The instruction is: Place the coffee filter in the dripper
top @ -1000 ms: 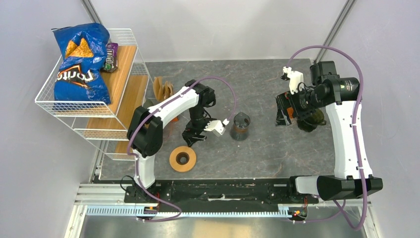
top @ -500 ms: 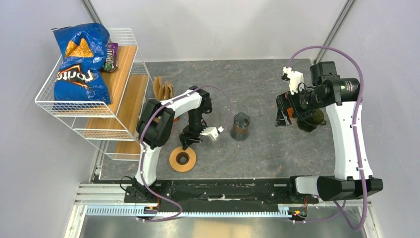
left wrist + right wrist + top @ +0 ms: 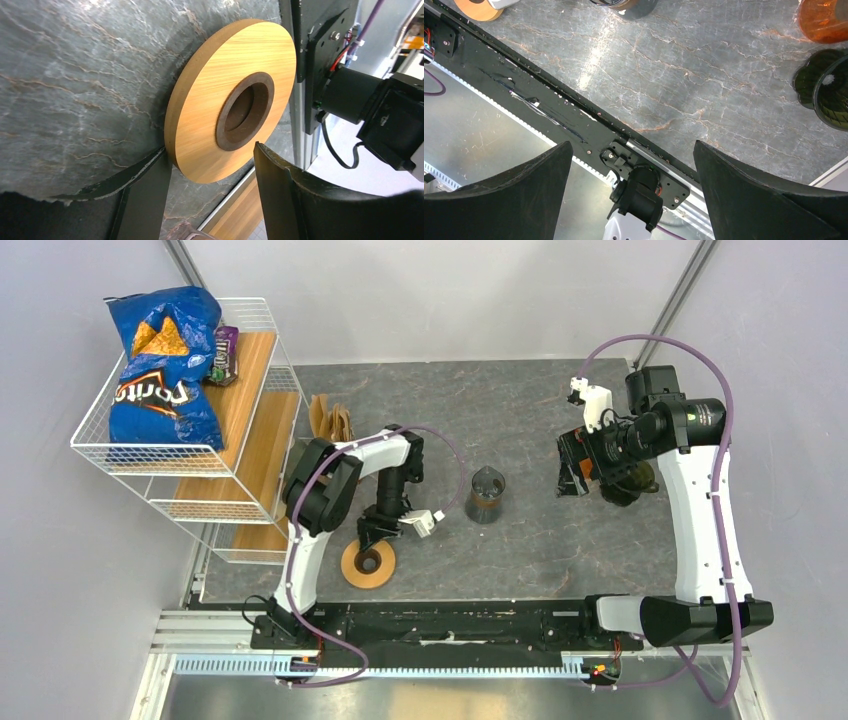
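The brown paper coffee filters point(image 3: 330, 418) stand in a bunch at the back left, next to the rack. A dark ribbed bowl that looks like the dripper point(image 3: 827, 91) sits on the right of the table, partly under my right arm point(image 3: 630, 485). My left gripper point(image 3: 372, 535) point(image 3: 210, 150) is down at a flat wooden ring point(image 3: 368, 561) point(image 3: 227, 102). It is open and its jaws straddle the ring's rim. One finger point(image 3: 145, 195) touches the outer edge and the other point(image 3: 277, 195) hangs over the ring's face. My right gripper point(image 3: 570, 465) point(image 3: 633, 145) is wide open and empty above the table.
A glass vessel with a dark cone top point(image 3: 486, 492) stands mid-table. An orange translucent cup point(image 3: 824, 20) sits by the dripper. A white wire rack point(image 3: 250, 455) with wooden shelves holds a blue chip bag point(image 3: 160, 370) at the far left. The black rail point(image 3: 450, 625) runs along the near edge.
My left gripper has come toward the near edge and down onto the wooden ring, and its jaws have narrowed. The right arm has hardly moved.
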`<state>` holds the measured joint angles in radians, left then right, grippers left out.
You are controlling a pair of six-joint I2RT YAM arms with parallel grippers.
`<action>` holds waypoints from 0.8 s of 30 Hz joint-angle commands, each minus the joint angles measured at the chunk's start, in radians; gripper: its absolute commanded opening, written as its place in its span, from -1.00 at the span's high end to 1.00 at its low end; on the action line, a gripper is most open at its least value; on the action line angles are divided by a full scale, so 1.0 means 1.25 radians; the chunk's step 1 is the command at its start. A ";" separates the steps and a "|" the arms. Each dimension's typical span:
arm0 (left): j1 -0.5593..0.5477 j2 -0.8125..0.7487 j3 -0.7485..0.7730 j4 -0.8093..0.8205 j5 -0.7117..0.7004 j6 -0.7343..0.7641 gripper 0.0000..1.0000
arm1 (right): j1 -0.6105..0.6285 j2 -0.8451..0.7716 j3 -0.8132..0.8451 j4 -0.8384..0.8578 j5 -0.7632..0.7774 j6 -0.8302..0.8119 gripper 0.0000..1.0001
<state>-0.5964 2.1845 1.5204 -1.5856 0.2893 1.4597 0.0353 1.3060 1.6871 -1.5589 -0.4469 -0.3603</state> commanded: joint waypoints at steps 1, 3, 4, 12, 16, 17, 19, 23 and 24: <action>0.013 0.044 0.011 -0.050 0.009 0.014 -0.37 | -0.003 0.000 0.005 -0.033 0.000 -0.008 -0.98; 0.019 0.053 0.022 -0.050 0.011 0.013 -0.36 | -0.004 0.003 0.006 -0.033 0.001 -0.008 -0.98; 0.022 0.057 0.028 -0.050 0.009 0.012 -0.34 | -0.003 0.004 0.007 -0.033 0.001 -0.007 -0.99; 0.029 0.045 0.070 -0.051 0.002 -0.017 0.45 | -0.003 0.018 0.019 -0.030 0.003 -0.010 -0.98; 0.030 0.013 0.071 -0.051 -0.030 -0.036 0.67 | -0.002 0.023 0.025 -0.027 0.000 -0.011 -0.98; 0.029 -0.003 0.074 -0.051 -0.034 -0.047 0.77 | -0.003 0.025 0.028 -0.028 -0.001 -0.011 -0.99; 0.029 -0.044 0.076 -0.051 -0.031 -0.061 0.92 | -0.002 0.026 0.033 -0.028 -0.004 -0.011 -0.98; 0.028 -0.140 0.083 -0.051 -0.028 -0.078 0.95 | -0.002 0.029 0.039 -0.029 -0.015 -0.005 -0.98; 0.028 -0.163 0.087 -0.051 -0.026 -0.086 0.96 | -0.002 0.029 0.039 -0.030 -0.019 -0.005 -0.98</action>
<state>-0.5621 2.1319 1.5795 -1.6100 0.2630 1.3796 0.0353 1.3422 1.6932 -1.5589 -0.4477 -0.3630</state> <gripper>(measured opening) 0.269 0.993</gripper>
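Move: The left hand is already down at the forward rim of the wooden ring, whose middle lies about 5 cm back, level sideways, and 1 cm below. From this hand, the grey glass stands roughly 7 cm ahead and 25 cm to the right, and the orange box of brown coffee filters about 15 cm ahead and 5 cm to the left. For the idle right hand, the ring is about 41 cm to the left, 6 cm back and 25 cm below. The left hand stays low at the forward rim of the wooden ring and closes its part-open fingers, pinching the rim while edging forward about 1 cm. With the rim gripped, it then lifts some 2.5 cm, still drifting a little forward, and the fingertips swing slightly forward by about 5 degrees. ##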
